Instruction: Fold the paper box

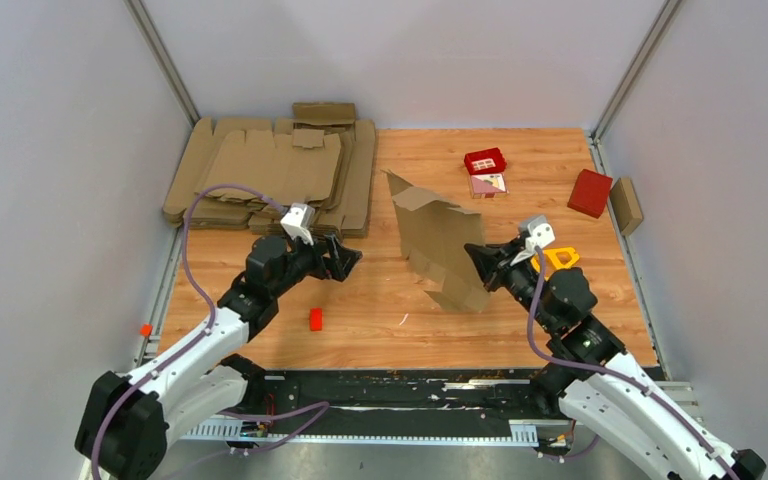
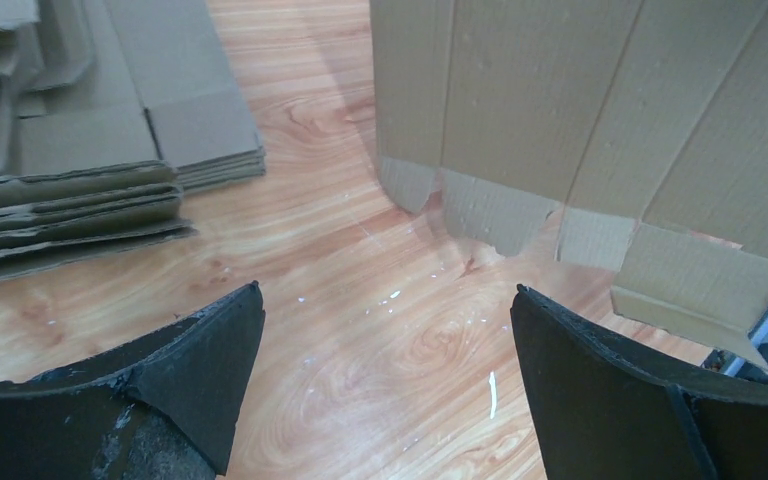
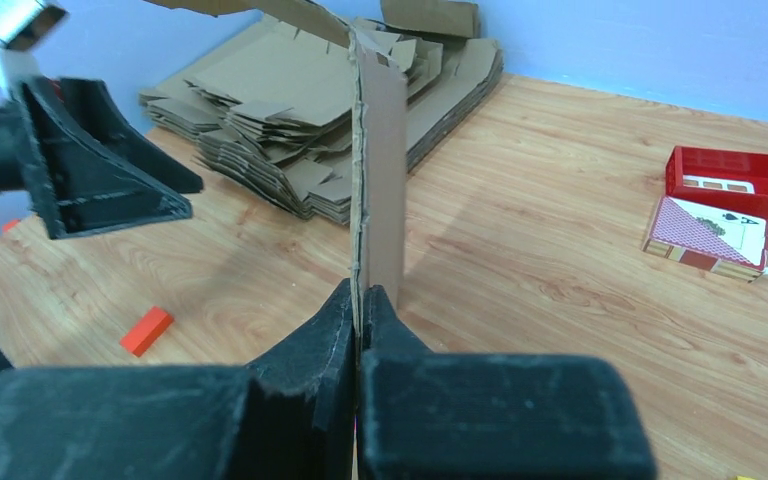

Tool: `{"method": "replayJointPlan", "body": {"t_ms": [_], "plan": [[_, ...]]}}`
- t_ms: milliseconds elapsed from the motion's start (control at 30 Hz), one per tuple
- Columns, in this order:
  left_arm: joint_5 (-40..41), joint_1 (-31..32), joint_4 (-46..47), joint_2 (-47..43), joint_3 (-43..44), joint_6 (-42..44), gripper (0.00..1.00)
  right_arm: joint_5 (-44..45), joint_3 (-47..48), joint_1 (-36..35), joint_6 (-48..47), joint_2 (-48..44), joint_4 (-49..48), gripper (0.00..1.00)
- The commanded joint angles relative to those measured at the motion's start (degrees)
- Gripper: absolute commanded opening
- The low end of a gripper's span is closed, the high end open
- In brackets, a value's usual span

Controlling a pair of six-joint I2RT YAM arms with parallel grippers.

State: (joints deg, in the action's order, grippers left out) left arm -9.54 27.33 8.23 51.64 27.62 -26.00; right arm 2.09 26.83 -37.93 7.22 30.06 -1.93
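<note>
The paper box (image 1: 440, 245) is a brown cardboard die-cut sheet with flaps, held upright near the middle of the table. My right gripper (image 1: 480, 262) is shut on its lower right edge. In the right wrist view the sheet (image 3: 380, 180) rises edge-on from between the closed fingers (image 3: 358, 295). My left gripper (image 1: 348, 258) is open, a short way left of the sheet and not touching it. In the left wrist view its two black fingertips (image 2: 388, 300) stand wide apart over bare wood, with the sheet's (image 2: 600, 110) lower flaps ahead of them.
A pile of flat cardboard blanks (image 1: 270, 175) fills the back left. A red tray (image 1: 485, 160) and a card pack (image 1: 488, 184) lie at the back middle. A red box (image 1: 590, 192) and a brown block (image 1: 626, 205) sit at the right. A small red block (image 1: 316, 318) lies near the front.
</note>
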Motion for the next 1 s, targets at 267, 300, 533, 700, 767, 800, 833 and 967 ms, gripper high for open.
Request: {"method": "replayJointPlan", "body": {"t_ms": [267,300,533,700,767,800,833,967], "plan": [[-13.4,-0.1,34.2,4.2,-5.1,-3.2,1.0,-9.3,11.1,0.1,2.8,-8.0,12.9,0.0],[-13.5,-0.1,34.3,4.0,-5.0,-3.1,1.0,-10.3,12.3,0.1,2.8,-8.1,13.9,0.0],[-13.5,-0.2,33.9,0.6,-5.4,-2.7,1.0,-13.4,20.2,0.1,3.3,-8.1,20.2,0.0],[-16.9,-0.2,36.8,-0.7,-5.4,-4.8,1.0,-16.5,24.9,0.1,4.5,-8.2,23.3,0.0],[-18.5,-0.2,38.9,-1.2,-5.3,-6.6,1.0,-17.1,27.5,0.1,4.4,-8.4,25.3,0.0],[-19.5,-0.2,40.3,-1.4,-5.2,-7.9,1.0,-17.4,28.8,0.1,4.2,-8.5,26.4,0.0],[-21.0,-0.2,41.9,-1.5,-5.0,-9.2,1.0,-17.6,30.3,0.1,3.9,-8.6,27.5,0.0],[-25.6,-0.2,49.4,-0.6,-4.0,-14.7,1.0,-19.1,35.7,0.1,3.1,-8.4,31.5,0.0]]}}
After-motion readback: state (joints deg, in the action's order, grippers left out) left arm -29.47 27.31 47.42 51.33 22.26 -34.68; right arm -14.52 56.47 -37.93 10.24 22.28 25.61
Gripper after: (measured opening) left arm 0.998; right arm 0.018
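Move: The right fingers hold the paper box by its near right edge; its middle is about 6 cm ahead and 8 cm left of them, at about their height, with the red block-coloured card pack some 21 cm ahead, 3 cm right and 24 cm below. From the open left gripper the box's middle lies about 16 cm right, 2 cm ahead and 6 cm higher; the cardboard stack is 18 cm ahead, 14 cm left, 14 cm lower. Keep the box pinched in the right gripper and lift it about 15 cm while drawing it back some 11 cm, swinging the hand counter-clockwise. With the left fingers kept wide open, shift slightly right, then rise about 11 cm and ease back, tipping the fingers up and turning them clockwise to face the box's free edge. ##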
